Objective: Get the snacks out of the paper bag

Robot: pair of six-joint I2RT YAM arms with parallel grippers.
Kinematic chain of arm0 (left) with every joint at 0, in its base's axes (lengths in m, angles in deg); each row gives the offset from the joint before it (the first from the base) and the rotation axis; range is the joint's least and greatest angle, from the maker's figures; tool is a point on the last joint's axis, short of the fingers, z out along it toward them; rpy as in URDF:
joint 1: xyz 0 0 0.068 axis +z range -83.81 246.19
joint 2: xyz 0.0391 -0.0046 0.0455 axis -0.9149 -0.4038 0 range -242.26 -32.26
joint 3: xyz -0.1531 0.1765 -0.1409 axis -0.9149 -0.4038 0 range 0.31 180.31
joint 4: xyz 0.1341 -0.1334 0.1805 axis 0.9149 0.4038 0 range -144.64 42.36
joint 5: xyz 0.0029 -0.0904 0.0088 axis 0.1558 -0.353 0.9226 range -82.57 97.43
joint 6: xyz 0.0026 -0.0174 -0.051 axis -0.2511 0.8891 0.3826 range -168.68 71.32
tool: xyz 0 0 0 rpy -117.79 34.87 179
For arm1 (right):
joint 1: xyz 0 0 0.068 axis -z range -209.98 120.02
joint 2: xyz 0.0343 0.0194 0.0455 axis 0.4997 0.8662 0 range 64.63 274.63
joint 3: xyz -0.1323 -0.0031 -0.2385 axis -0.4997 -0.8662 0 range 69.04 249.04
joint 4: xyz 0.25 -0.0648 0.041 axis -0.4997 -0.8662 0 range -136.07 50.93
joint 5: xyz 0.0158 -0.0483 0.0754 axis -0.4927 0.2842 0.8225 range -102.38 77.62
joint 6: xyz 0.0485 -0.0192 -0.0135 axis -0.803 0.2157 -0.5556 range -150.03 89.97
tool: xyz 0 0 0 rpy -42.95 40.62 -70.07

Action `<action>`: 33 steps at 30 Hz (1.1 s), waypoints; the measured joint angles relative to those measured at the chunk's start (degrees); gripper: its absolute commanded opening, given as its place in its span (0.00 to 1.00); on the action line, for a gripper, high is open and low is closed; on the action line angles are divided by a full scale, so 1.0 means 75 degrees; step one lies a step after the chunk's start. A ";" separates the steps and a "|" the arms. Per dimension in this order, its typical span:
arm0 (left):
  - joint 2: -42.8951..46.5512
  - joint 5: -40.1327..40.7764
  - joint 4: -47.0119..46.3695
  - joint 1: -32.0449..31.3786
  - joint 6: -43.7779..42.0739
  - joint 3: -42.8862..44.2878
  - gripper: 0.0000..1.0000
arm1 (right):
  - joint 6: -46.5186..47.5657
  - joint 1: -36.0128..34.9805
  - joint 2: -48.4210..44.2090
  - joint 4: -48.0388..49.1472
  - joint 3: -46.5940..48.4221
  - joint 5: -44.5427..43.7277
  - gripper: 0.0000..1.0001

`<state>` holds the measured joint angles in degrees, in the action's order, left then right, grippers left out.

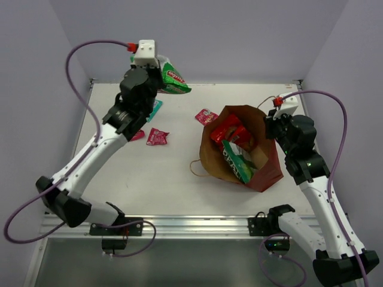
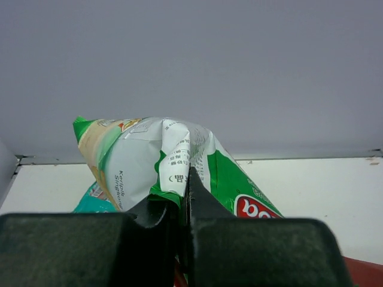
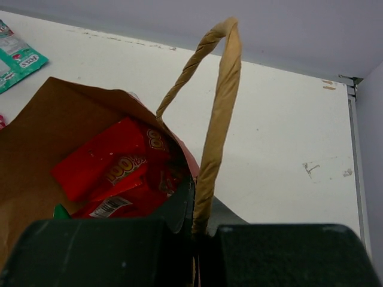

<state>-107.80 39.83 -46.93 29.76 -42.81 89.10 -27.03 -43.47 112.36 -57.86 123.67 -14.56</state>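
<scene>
The brown paper bag (image 1: 210, 150) stands open at the table's right, with red snacks (image 1: 230, 128) and a green-and-white packet (image 1: 238, 161) inside. My right gripper (image 1: 270, 124) is shut on the bag's twine handle (image 3: 219, 113) at the rim, and a red packet (image 3: 106, 168) shows just inside the bag (image 3: 66, 116). My left gripper (image 1: 159, 67) is raised at the back left, shut on a green-and-white packet (image 1: 175, 79). The wrist view shows the foil (image 2: 173, 152) pinched between the closed fingers (image 2: 187, 200). Three small pink packets (image 1: 206, 116) (image 1: 157, 137) lie on the table.
A flat teal packet (image 1: 155, 108) lies under the left arm, and it also shows in both wrist views (image 2: 93, 200) (image 3: 17, 57). A loose handle loop (image 1: 196, 166) sticks out at the bag's near left. Grey walls close the table's back and sides.
</scene>
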 measured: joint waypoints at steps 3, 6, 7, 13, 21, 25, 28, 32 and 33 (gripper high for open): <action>-0.1096 -0.0731 -0.0764 0.0557 0.0096 -0.0338 0.00 | 0.0000 0.0000 0.0000 -0.0003 0.0000 0.0017 0.00; -0.2040 -0.1422 -0.1510 0.0976 0.0408 -0.0688 0.00 | 0.0000 0.0000 0.0000 -0.0003 0.0000 0.0020 0.00; -0.2314 -0.1649 -0.1897 0.1102 0.0551 -0.0927 0.00 | 0.0000 0.0000 -0.0003 0.0000 0.0000 0.0023 0.00; -0.3037 -0.2017 -0.3943 0.1306 0.1026 -0.2238 0.15 | 0.0000 0.0000 -0.0003 0.0000 -0.0003 0.0050 0.00; -0.3491 -0.2853 -0.5817 0.1568 0.1801 -0.3617 0.97 | 0.0003 0.0000 -0.0003 -0.0003 -0.0003 0.0052 0.00; -0.2871 -0.2879 -0.5007 0.1617 0.1923 -0.3946 1.00 | 0.0003 0.0000 -0.0003 -0.0012 -0.0003 0.0210 0.00; -0.1862 -0.2833 -0.3896 0.1603 0.1935 -0.3920 1.00 | 0.0003 0.0000 -0.0012 -0.0012 -0.0003 0.0251 0.00; -0.0274 -0.2964 -0.2381 0.1486 0.2063 -0.3465 1.00 | 0.0003 0.0000 -0.0044 -0.0017 -0.0003 0.0251 0.00; 0.0093 -0.3005 -0.2098 0.1358 0.2122 -0.3351 1.00 | 0.0003 0.0000 -0.0055 -0.0020 -0.0003 0.0254 0.00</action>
<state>-107.10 17.30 -62.67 39.95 -26.90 63.97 -27.00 -43.47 111.94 -58.01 123.65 -12.65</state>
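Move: The left hand, holding the green-and-white chip bag, is bound for a bare patch of table about 16 cm ahead, 13 cm to its right and some 43 cm below. The pink packet lies 6 cm right of that patch, level with it. From the left hand, the red packet is 5 cm ahead and 3 cm left, the teal packet 24 cm ahead and 12 cm left, both on the table. From the right hand, the patch lies about 23 cm ahead, 25 cm left, 28 cm below. Down and forward in one fast swoop, the left hand carries the chip bag towards the open table beside the pink packet, sinking about 27 cm and reaching 13 cm out, fingers tipping slightly down. The fingers spread wide during the last of the descent and let go of the bag; the empty hand then pulls back some 10 cm and rises about 13 cm, still open. ##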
